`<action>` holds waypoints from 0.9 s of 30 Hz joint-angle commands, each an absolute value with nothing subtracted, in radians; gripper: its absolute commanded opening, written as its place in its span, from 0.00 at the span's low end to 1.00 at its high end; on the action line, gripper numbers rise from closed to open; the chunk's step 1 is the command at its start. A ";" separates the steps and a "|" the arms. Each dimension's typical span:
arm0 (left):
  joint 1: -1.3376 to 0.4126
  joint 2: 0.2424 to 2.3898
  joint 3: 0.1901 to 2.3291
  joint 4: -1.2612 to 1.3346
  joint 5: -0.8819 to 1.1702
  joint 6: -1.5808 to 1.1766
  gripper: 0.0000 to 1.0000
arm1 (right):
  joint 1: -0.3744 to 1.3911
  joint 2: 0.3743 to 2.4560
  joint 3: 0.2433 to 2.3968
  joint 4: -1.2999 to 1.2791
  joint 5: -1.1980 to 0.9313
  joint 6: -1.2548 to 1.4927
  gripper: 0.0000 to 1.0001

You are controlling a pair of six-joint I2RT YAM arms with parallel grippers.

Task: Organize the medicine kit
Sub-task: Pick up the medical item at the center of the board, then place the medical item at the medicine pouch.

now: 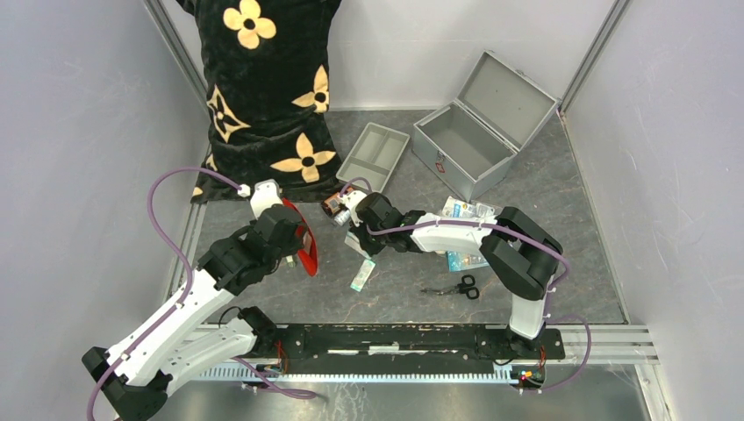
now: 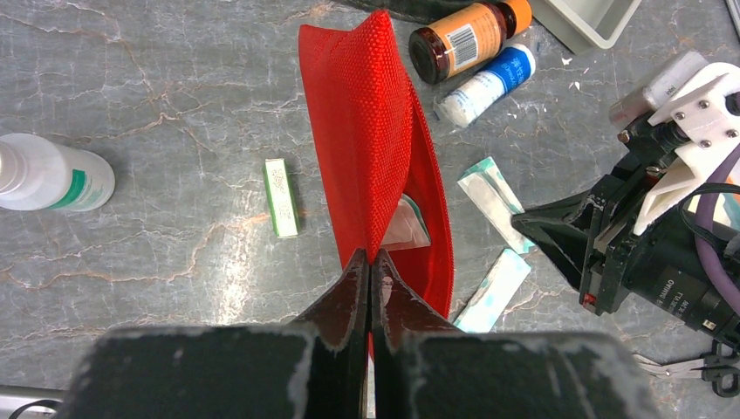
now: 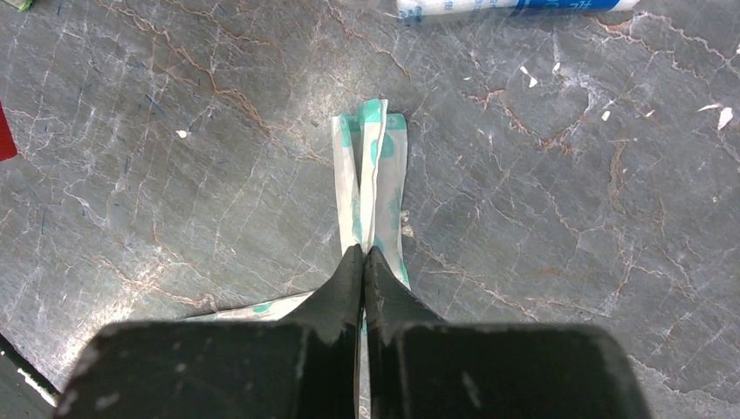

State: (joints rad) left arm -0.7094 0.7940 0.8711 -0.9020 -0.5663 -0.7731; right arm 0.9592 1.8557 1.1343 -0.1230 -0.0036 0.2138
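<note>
The medicine kit [image 1: 474, 140], a silver-grey metal case, stands open at the back right with its lid tipped back. My left gripper [image 2: 371, 262] is shut on the edge of a red fabric pouch [image 2: 358, 131], which stands on edge with its mouth gaping and a packet inside; in the top view the left gripper [image 1: 294, 239] is left of centre. My right gripper [image 3: 365, 255] is shut on a white-and-teal paper packet [image 3: 375, 166] lying on the table. In the top view the right gripper [image 1: 358, 239] sits just right of the pouch [image 1: 306, 235].
A shallow grey divided tray [image 1: 373, 156] lies left of the case. A brown bottle [image 2: 462, 39], a white-and-blue tube [image 2: 489, 83], a small green box [image 2: 281, 196], a white bottle [image 2: 52, 175] and another packet [image 2: 497, 288] lie around the pouch. Scissors [image 1: 461, 287] lie front right. A black flowered cushion [image 1: 268, 88] stands at the back.
</note>
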 commanded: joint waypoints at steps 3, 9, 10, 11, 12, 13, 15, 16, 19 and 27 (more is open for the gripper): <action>-0.713 0.793 0.863 -0.862 -0.569 -0.807 0.02 | 0.951 1.815 1.120 -0.089 -0.028 0.230 0.00; -0.713 0.799 0.846 -0.839 -0.561 -0.811 0.02 | 0.938 1.738 1.089 -0.078 -0.027 0.262 0.00; -0.713 0.801 0.844 -0.834 -0.558 -0.812 0.02 | 0.934 1.712 1.077 -0.070 -0.029 0.276 0.00; -0.713 0.804 0.843 -0.826 -0.556 -0.813 0.02 | 0.928 1.688 1.063 -0.064 -0.029 0.291 0.00; -0.713 0.806 0.841 -0.821 -0.554 -0.813 0.02 | 0.924 1.659 1.052 -0.058 -0.028 0.311 0.00; -0.713 0.808 0.840 -0.814 -0.552 -0.813 0.02 | 0.922 1.633 1.041 -0.052 -0.024 0.333 0.00; -0.713 0.813 0.838 -0.800 -0.552 -0.813 0.02 | 0.919 1.596 1.037 -0.052 -0.017 0.385 0.00; -0.713 0.820 0.836 -0.792 -0.552 -0.812 0.02 | 0.920 1.584 1.038 -0.053 -0.020 0.408 0.00; -0.713 0.843 0.836 -0.767 -0.552 -0.814 0.02 | 0.920 1.554 1.047 -0.052 -0.028 0.506 0.00; -0.713 0.910 0.826 -0.707 -0.544 -0.813 0.02 | 0.920 1.445 0.979 0.133 -0.100 0.730 0.00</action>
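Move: The right gripper has the white-and-teal packets pinched just above the table; take them to the red pouch, some 10 cm to its left, about level fore and aft and roughly 13 cm higher. The blue-white bottle lies about 6 cm ahead and 1 cm left, the brown bottle 8 cm ahead and 4 cm left, and the loose packet 7 cm back and 1 cm right. From the left gripper, the pinched packets lie about 3 cm ahead, 10 cm right and 14 cm down. Keep the right fingers shut on the packets and, after a brief hold, lift them some 12 cm nearly straight up off the table beside the open pouch. As they rise, tilt the wrist about 30 degrees so the fingers swing from steeply down towards pointing left at the pouch. Keep the pouch gripped in the left hand and ease it about 2 cm each right, down and forward to meet them. ##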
